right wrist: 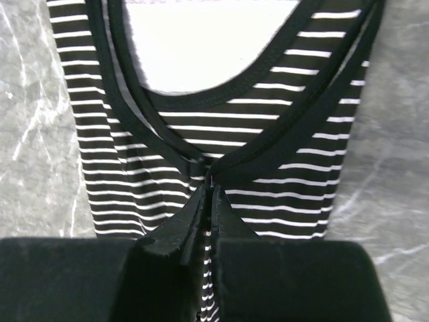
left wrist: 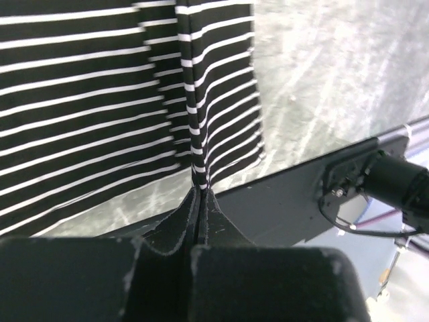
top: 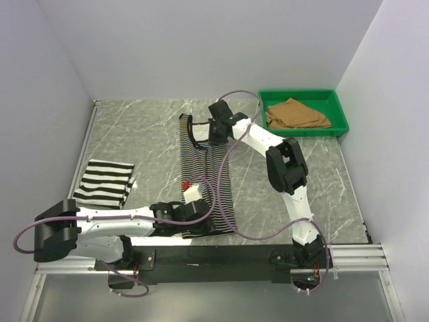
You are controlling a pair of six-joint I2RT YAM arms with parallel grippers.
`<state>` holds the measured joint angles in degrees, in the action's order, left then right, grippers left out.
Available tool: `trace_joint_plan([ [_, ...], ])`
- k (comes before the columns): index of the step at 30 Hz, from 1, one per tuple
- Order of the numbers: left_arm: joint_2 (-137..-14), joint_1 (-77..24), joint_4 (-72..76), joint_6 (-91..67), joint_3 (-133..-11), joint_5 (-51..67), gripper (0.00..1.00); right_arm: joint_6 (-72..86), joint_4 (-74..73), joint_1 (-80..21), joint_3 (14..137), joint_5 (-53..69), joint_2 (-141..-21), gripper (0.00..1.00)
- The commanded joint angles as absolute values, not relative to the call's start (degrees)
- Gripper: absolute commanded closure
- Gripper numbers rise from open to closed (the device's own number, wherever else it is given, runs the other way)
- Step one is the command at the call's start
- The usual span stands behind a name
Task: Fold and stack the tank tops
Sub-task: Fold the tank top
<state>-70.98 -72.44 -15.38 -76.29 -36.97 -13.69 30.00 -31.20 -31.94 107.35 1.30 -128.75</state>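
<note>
The thin-striped tank top point(top: 204, 176) lies lengthwise in the middle of the table, folded narrow. My left gripper point(top: 203, 219) is shut on its near hem, the fold of cloth point(left wrist: 194, 134) pinched at the fingertips point(left wrist: 200, 192). At the far end my right gripper point(top: 215, 139) is shut on the top point(right wrist: 281, 147) just below the neckline, where the black trim bands meet point(right wrist: 213, 182). A wide-striped tank top point(top: 105, 181) lies folded at the left. The tan-brown tank top point(top: 295, 114) sits crumpled in the green tray point(top: 305, 94).
The green tray stands at the back right corner by the wall. White walls close in the left, back and right sides. A black mounting rail point(top: 221, 255) runs along the near edge, seen as a dark plate point(left wrist: 301, 201) beside the hem. A small red part point(top: 186, 184) shows on my left wrist.
</note>
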Motion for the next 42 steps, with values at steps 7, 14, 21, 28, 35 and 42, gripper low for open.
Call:
trace_joint_plan([
  [7, -69.52, -72.60, -20.57, -81.12, -34.89, -14.59, 0.99, 31.46, -30.59, -33.05, 113.11, -1.50, -131.39, 1.00],
  [14, -70.48, -72.60, -20.48, -80.86, -34.54, -13.98, 0.99, 31.38, -30.59, -34.10, 114.96, -1.41, -133.42, 1.00],
  [21, -72.33, -72.60, -20.57, -79.46, -35.59, -13.18, 0.99, 30.50, -31.38, -35.24, 115.66, -2.99, -134.65, 1.00],
  [28, -71.81, -72.60, -20.48, -77.87, -36.56, -13.01, 0.92, 28.92, -29.97, -35.33, 113.99, -2.99, -133.42, 0.71],
  [35, -70.84, -72.60, -21.97, -77.43, -37.97, -14.06, 0.71, 26.46, -29.35, -35.33, 116.10, -0.44, -132.71, 0.57],
  [42, -66.10, -70.06, -27.42, -74.80, -41.92, -17.49, 0.47, 25.49, -28.65, -35.33, 114.35, -1.05, -126.57, 0.44],
])
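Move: Each shut gripper still holds the folded-over edge of the thin-striped tank top. Its laying spot on the centre line is about 3 cm left, 3 cm below and 1 cm back of the left hand; for the right hand it is some 3 cm left and 2 cm below. From the left hand, the already folded tank top lies about 38 cm left and 16 cm ahead. From the right hand, the neckline opening is roughly 4 cm ahead and 4 cm left, the green bin 33 cm right and 9 cm ahead. Bring both grippers left and down together, about 3 cm across and 2 to 3 cm lower, keeping the pinched hem and armhole edge until they lie along the tank top's centre. Then open both to about half, letting go of the cloth, and start lifting, the left by some 2.5 cm, the right by about 1 cm. ##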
